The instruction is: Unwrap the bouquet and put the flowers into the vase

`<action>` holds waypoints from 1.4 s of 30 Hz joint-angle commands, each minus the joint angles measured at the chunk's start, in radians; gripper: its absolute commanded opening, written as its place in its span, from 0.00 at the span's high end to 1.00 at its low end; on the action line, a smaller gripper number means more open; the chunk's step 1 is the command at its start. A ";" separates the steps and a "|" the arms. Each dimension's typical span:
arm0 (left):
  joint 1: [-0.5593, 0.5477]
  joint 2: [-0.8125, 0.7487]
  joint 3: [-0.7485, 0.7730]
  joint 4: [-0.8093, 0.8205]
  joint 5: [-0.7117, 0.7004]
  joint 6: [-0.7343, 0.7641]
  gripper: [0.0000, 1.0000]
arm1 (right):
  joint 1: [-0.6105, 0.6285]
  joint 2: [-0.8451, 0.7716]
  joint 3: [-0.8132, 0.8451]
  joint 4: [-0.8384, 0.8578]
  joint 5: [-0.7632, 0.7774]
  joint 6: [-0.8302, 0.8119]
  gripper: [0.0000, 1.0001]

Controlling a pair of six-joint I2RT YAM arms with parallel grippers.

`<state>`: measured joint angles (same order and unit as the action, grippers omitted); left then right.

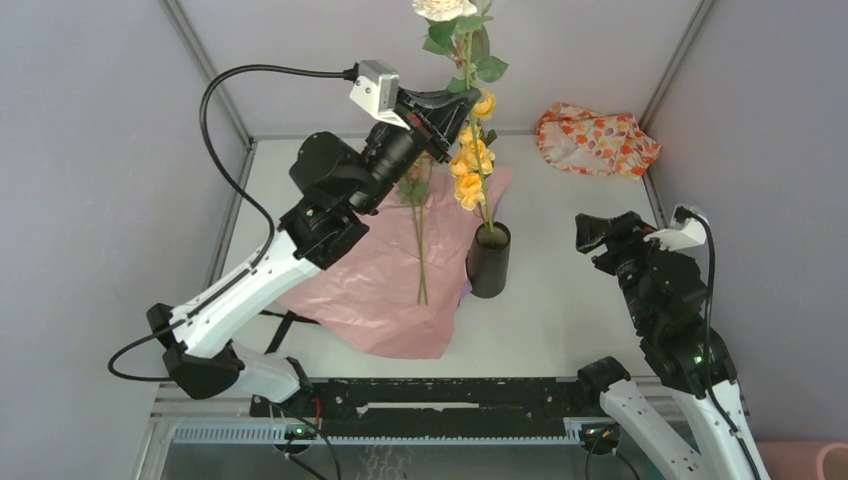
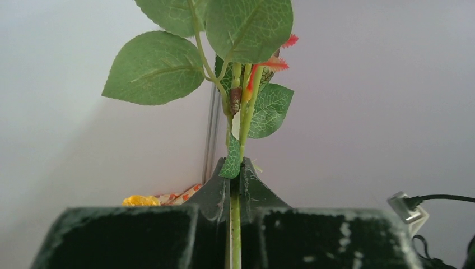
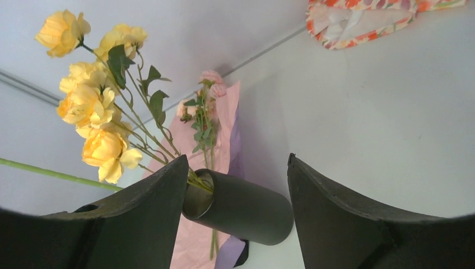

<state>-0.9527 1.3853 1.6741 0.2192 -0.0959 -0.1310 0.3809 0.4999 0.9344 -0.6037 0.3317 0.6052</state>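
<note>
The black vase (image 1: 489,262) (image 3: 246,208) stands on the table beside the opened pink-and-purple bouquet paper (image 1: 385,285) (image 3: 228,120). Yellow roses (image 1: 471,165) (image 3: 92,115) stand in the vase. A stem of pink roses (image 1: 420,245) (image 3: 203,106) lies on the paper. My left gripper (image 1: 447,112) (image 2: 235,168) is raised behind the vase and shut on the green stem (image 2: 234,224) of a pale rose (image 1: 445,8). That stem slants down toward the vase mouth; its lower end is hidden. My right gripper (image 1: 598,235) (image 3: 237,158) is open, right of the vase and apart from it.
An orange-flowered patterned cloth (image 1: 597,138) (image 3: 358,19) lies at the back right corner. Grey enclosure walls close in the table on three sides. The bare table top (image 1: 570,300) lies between the vase and the right arm.
</note>
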 commanded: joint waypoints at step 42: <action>-0.048 0.146 -0.325 0.239 -0.153 -0.023 0.91 | -0.001 0.025 -0.027 0.051 0.029 -0.008 0.26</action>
<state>-0.9874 1.5284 1.3636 0.3874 -0.2111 -0.1337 0.3809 0.5133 0.9092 -0.5983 0.3756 0.6006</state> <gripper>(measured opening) 0.076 0.748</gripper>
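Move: The left hand still grips the white flowers' stems high up. The vase stands about 5 cm farther out and 7 cm to its right, its middle nearly 50 cm below. The yellow flowers' heads, already in the vase, are some 9 cm ahead, 2 cm right and 20 cm below. The pink flowers lie on the wrapping about 15 cm ahead, 8 cm left and 57 cm down. From the right hand, the vase is roughly 8 cm ahead, 18 cm left and 23 cm below. Still pinching the white flowers' stems, the left hand lowers them beside the yellow ones into the vase's mouth. It sinks about 17 cm, drifting rightward some 6 cm throughout and forward about 5 cm until near the end, as the fingers tip down around 15 degrees. The grip starts to ease at the very end, the fingers barely apart. ##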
